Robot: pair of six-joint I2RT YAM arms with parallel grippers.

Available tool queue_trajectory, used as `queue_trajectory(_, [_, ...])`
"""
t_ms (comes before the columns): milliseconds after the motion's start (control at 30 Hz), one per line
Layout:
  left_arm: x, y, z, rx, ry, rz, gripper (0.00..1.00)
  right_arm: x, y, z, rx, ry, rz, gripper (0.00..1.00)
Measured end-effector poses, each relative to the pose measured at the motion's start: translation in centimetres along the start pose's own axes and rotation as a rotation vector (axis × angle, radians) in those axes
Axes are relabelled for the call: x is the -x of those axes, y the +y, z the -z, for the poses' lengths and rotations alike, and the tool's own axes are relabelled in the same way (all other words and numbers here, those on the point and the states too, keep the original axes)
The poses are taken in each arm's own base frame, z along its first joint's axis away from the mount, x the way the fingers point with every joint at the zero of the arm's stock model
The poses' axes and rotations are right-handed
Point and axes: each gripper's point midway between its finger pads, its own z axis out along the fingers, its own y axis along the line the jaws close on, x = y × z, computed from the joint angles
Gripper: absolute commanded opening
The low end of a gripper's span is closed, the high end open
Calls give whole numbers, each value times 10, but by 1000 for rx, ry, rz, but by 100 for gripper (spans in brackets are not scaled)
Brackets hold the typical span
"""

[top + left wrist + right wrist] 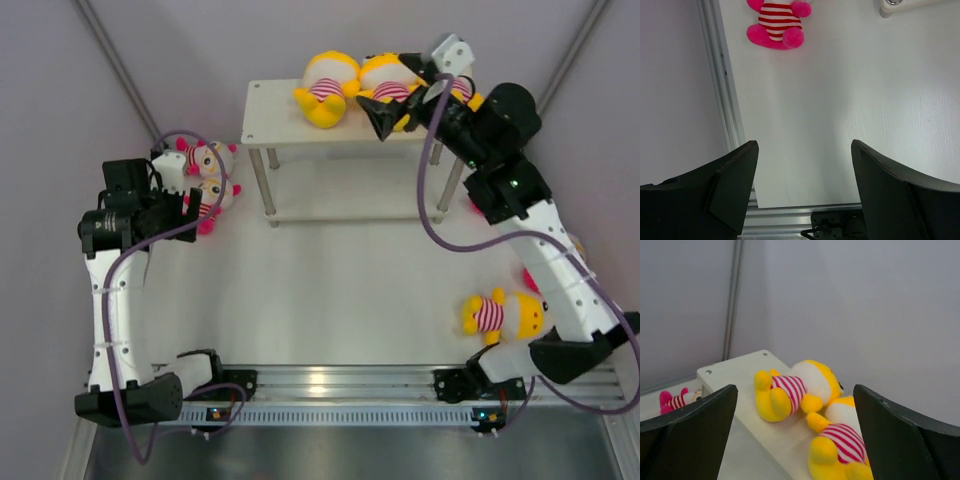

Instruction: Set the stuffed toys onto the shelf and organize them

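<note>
On the top board of the shelf (272,118) lie two yellow stuffed toys (328,88) (383,82). A third yellow one (466,95) shows partly behind the right arm. My right gripper (395,92) is open over the second toy, its jaws wide and not pressing on it. The right wrist view shows both toys (795,387) (840,440) lying on the shelf (730,372). Two pink stuffed toys (205,158) (218,192) lie on the table left of the shelf. Beside them my left gripper (188,200) (805,150) is open and empty. One pink toy (777,22) lies ahead of it.
Another yellow toy (505,315) lies on the table by the right arm's base. A shelf leg's foot (890,7) shows at the top of the left wrist view. Grey walls close in the left, back and right sides. An aluminium rail (340,385) runs along the near edge.
</note>
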Motion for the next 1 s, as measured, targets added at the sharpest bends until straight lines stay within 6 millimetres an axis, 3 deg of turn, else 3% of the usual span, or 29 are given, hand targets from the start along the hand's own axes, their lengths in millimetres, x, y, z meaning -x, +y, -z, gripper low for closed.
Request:
queue_trajectory(67, [-4, -2, -3, -10, 12, 0, 81, 19, -20, 31, -147, 15, -38, 99])
queue_trajectory(167, [-6, -5, -6, -24, 20, 0, 80, 15, -48, 94, -426, 97, -138, 99])
queue_trajectory(233, [-6, -5, -6, -31, 20, -2, 80, -9, -60, 138, -608, 184, -206, 100])
queue_trajectory(333, [-5, -8, -8, -42, 21, -10, 81, -68, -62, 191, -823, 352, -295, 99])
queue_trajectory(467, [-5, -11, -13, -62, 32, -23, 80, -178, -35, 246, -1012, 660, -386, 99])
queue_trajectory(567, [-5, -13, -14, -67, 34, -31, 80, -249, 2, 290, -1071, 880, -435, 99])
queue_trajectory(633, [-5, -14, -14, -70, 33, -38, 80, -282, 26, 321, -1110, 971, -484, 99])
queue_trajectory(800, [-4, -17, -14, -80, 31, -52, 80, -325, 62, 375, -1254, 1055, -609, 94])
queue_trajectory(1000, [-3, -21, -14, -93, 28, -60, 80, -348, 75, 400, -1454, 1063, -687, 97])
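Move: From the right hand, up beside the shelf top, the next yellow toy lies about 21 cm back, 31 cm right and 50 cm below. A pink toy sits some 14 cm farther out and 12 cm right of that yellow toy; the yellow toy just set on the shelf is about 14 cm ahead of the hand, 7 cm left and 12 cm below. From the left hand, the next yellow toy is roughly 67 cm right, 12 cm back and 26 cm below. Open right hand swings about 45 cm down, 26 right and 14 back, pitching downward, towards the yellow toy. ##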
